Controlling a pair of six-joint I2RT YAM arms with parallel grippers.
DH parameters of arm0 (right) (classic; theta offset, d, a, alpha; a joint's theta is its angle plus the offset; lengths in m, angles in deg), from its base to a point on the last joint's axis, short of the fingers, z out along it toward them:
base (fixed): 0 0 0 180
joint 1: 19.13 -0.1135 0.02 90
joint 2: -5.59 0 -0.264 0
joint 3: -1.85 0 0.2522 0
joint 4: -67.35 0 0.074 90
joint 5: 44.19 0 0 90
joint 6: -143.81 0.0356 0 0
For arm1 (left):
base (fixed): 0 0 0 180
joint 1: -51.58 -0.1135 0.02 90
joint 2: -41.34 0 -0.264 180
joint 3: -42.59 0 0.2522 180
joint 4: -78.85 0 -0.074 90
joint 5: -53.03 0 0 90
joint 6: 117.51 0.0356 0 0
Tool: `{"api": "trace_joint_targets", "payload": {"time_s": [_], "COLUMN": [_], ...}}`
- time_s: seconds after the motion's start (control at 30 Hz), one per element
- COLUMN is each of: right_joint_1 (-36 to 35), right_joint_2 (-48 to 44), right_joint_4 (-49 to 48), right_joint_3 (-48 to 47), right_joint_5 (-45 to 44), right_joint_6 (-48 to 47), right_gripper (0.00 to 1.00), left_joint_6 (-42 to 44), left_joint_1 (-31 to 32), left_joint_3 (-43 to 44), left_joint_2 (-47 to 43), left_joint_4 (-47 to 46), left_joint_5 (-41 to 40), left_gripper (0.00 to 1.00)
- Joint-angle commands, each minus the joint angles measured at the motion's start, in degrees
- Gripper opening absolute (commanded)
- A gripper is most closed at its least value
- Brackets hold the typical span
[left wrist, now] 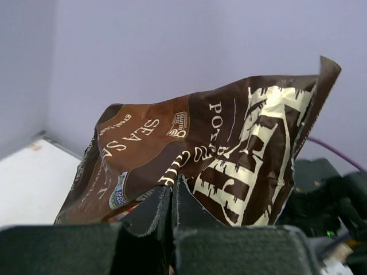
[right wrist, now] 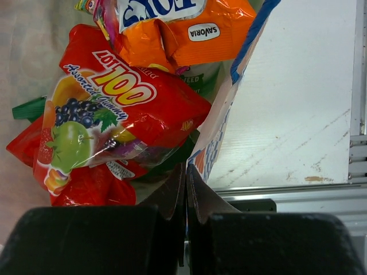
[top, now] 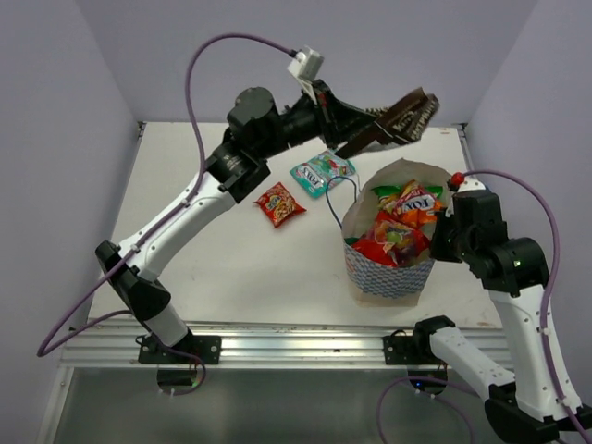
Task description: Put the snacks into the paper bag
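Observation:
My left gripper (top: 377, 131) is raised over the back of the table, shut on the lower edge of a brown crisp bag (top: 409, 115), which hangs in the air above the paper bag (top: 388, 277). In the left wrist view the brown crisp bag (left wrist: 218, 149) spans the middle of the frame above the closed fingers (left wrist: 172, 197). The paper bag stands upright and holds a red sweet packet (right wrist: 114, 109), an orange packet (right wrist: 189, 34) and something green (right wrist: 28, 109). My right gripper (right wrist: 186, 175) is shut on the paper bag's right wall (right wrist: 226, 114). A small red packet (top: 279, 203) and a teal packet (top: 322, 172) lie on the table.
The white table (top: 203, 268) ends at a metal rail (top: 296, 342) along the near edge. Purple walls enclose the left, back and right sides. The bag's blue string handle (top: 331, 199) loops out on its left.

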State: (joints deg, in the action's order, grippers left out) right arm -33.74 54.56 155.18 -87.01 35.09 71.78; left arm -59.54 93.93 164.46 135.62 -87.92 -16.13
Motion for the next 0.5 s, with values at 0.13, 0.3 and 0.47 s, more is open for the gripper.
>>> {"api": "trace_joint_targets", "payload": {"time_s": [0.13,0.3,0.47], "right_joint_1": [-0.1,-0.2,-0.2], "right_joint_2": [-2.4,-3.3,-3.7], "right_joint_4": [0.3,0.9,1.2], "right_joint_3": [-1.4,-1.3,-0.9], "right_joint_5": [2.6,3.1,3.2], "right_joint_6": [-0.5,-0.4,-0.4], "right_gripper": [0.00,0.00,0.00], "left_joint_6": [-4.4,-6.1,-1.3], "left_joint_1": [9.3,11.4,11.8], "left_joint_3": [-12.8,-23.3,-28.8], "left_joint_2": [0.0,-3.9,-3.9], "left_joint_4": [-3.1,-4.3,-1.5], "left_joint_5": [6.0,4.7,-2.3], "left_gripper": [0.00,0.00,0.00]}}
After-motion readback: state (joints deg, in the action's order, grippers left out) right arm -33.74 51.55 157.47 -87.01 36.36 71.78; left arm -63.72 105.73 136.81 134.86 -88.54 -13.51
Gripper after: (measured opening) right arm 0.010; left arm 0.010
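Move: Below the left hand, which already holds the brown Kettle snack, the paper bag's mouth lies about 26 cm down, 9 cm back and 11 cm to the right. On the table some 50 cm below that hand, the teal pouch is 19 cm ahead and 4 cm left, the small red packet 11 cm ahead and 17 cm left. From the right hand, pinching the rim, the mouth's middle is 8 cm left and 4 cm ahead, at about its height. Swinging back and to the right first, then dropping steeply, the left hand brings the brown snack down to the bag's mouth, some 22 cm lower and 9 cm back, keeping its pinch while the fingers tip downward about 25 degrees. The right hand keeps hold of the rim, easing it back slightly. ##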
